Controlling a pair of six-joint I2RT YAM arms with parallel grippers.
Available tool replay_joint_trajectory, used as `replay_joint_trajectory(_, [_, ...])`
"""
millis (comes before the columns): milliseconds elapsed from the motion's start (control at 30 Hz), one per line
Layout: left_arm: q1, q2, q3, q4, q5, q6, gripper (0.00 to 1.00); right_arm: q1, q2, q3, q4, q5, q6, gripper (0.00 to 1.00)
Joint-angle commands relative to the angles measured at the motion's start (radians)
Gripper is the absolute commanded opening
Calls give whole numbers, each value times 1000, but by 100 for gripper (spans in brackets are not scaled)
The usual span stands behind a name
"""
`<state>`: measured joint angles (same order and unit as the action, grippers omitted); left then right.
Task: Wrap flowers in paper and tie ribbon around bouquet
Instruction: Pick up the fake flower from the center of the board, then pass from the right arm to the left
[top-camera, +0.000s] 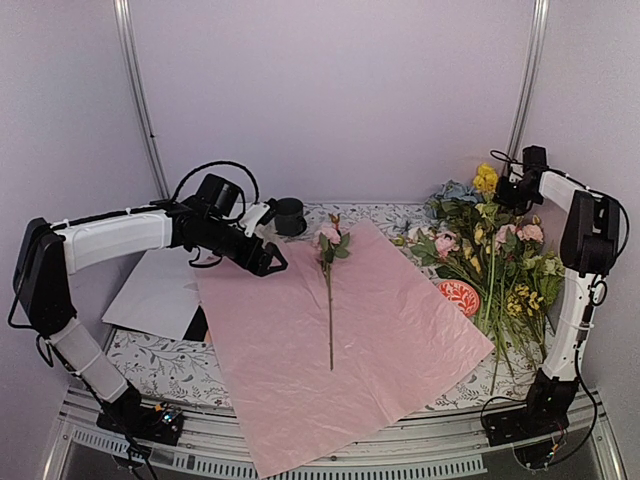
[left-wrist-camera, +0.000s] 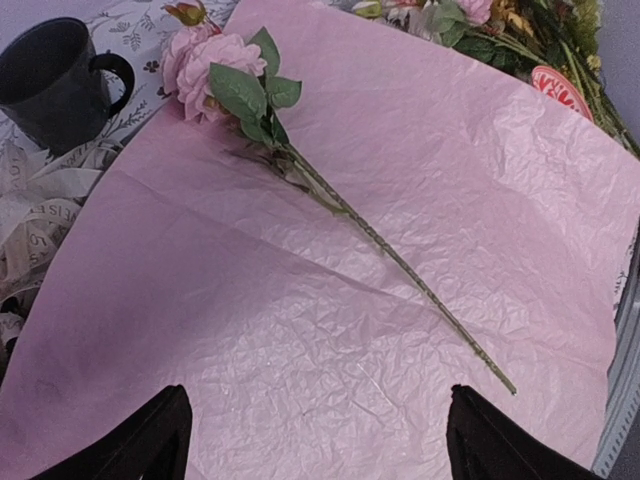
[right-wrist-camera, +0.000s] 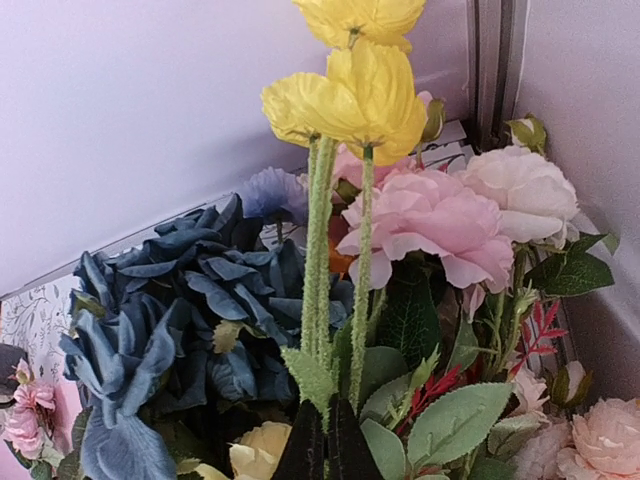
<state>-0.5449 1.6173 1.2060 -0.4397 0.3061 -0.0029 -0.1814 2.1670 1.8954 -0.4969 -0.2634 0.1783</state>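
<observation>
The pink paper (top-camera: 340, 340) (left-wrist-camera: 300, 300) lies spread flat on the table. One long-stemmed pink flower (top-camera: 329, 240) (left-wrist-camera: 205, 65) rests on it, stem toward me. My left gripper (top-camera: 275, 262) (left-wrist-camera: 312, 400) hovers open over the paper's far-left part, nothing between its fingers (left-wrist-camera: 160, 435). The flowers are heaped at the right: yellow blooms (top-camera: 485, 180) (right-wrist-camera: 350, 95), a blue head (right-wrist-camera: 180, 310) and pink blooms (right-wrist-camera: 430, 220). My right gripper (top-camera: 505, 192) (right-wrist-camera: 332, 405) is shut on the fuzzy green stems of the yellow blooms. Bunched cream ribbon (left-wrist-camera: 40, 210) lies left of the paper. No bouquet is in view.
A dark mug (top-camera: 290, 215) (left-wrist-camera: 50, 80) stands at the paper's far-left corner. A flat white sheet (top-camera: 155, 290) lies under my left arm. A red-and-white round tag (top-camera: 460, 297) sits by the flower heap. A floral cloth (top-camera: 150, 355) covers the table; walls close in behind and right.
</observation>
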Motion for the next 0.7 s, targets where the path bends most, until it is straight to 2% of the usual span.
replay_joint_trajectory(0, [6,9,18,-7,9,12,89,3,-117,71,-4,21,-27,0])
replay_joint_trajectory(200, [7,-10,7,18,22,10,89,15,-296,49,47,60,-15,0])
replay_joint_trajectory(467, [-13,-92,-14,111,123,23,86,85,-569,-18,186,80,-4,0])
replay_joint_trajectory(600, [-82,-178,-8,172,180,36,87,115,-678,-30,217,-19,44,0])
replay_joint_trajectory(667, [-130,-215,-2,222,181,28,87,143,-722,-57,219,-74,153,0])
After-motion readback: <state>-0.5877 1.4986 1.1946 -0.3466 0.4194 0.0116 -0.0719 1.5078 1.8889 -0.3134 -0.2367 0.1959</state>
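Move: The yellow flower is already pinched in the right hand over the flower pile. From there the pink rose on the paper lies about 55 cm left and 28 cm back, some 13 cm lower. The blue flowers are level and roughly 14 cm left, slightly below; the red bowl is about 16 cm left and 29 cm back. From the left hand, the pink rose's middle is some 18 cm right, 4 cm back and 12 cm below. Still pinching the yellow flower by its stem, the right hand hoists it fast out of the pile, nearly 40 cm up, then also drawing back about 14 cm and a little left, while its wrist tips up from slanting down to about level. Late on, the open, empty left hand starts rising too, around 6 cm, easing back and right off the paper. ##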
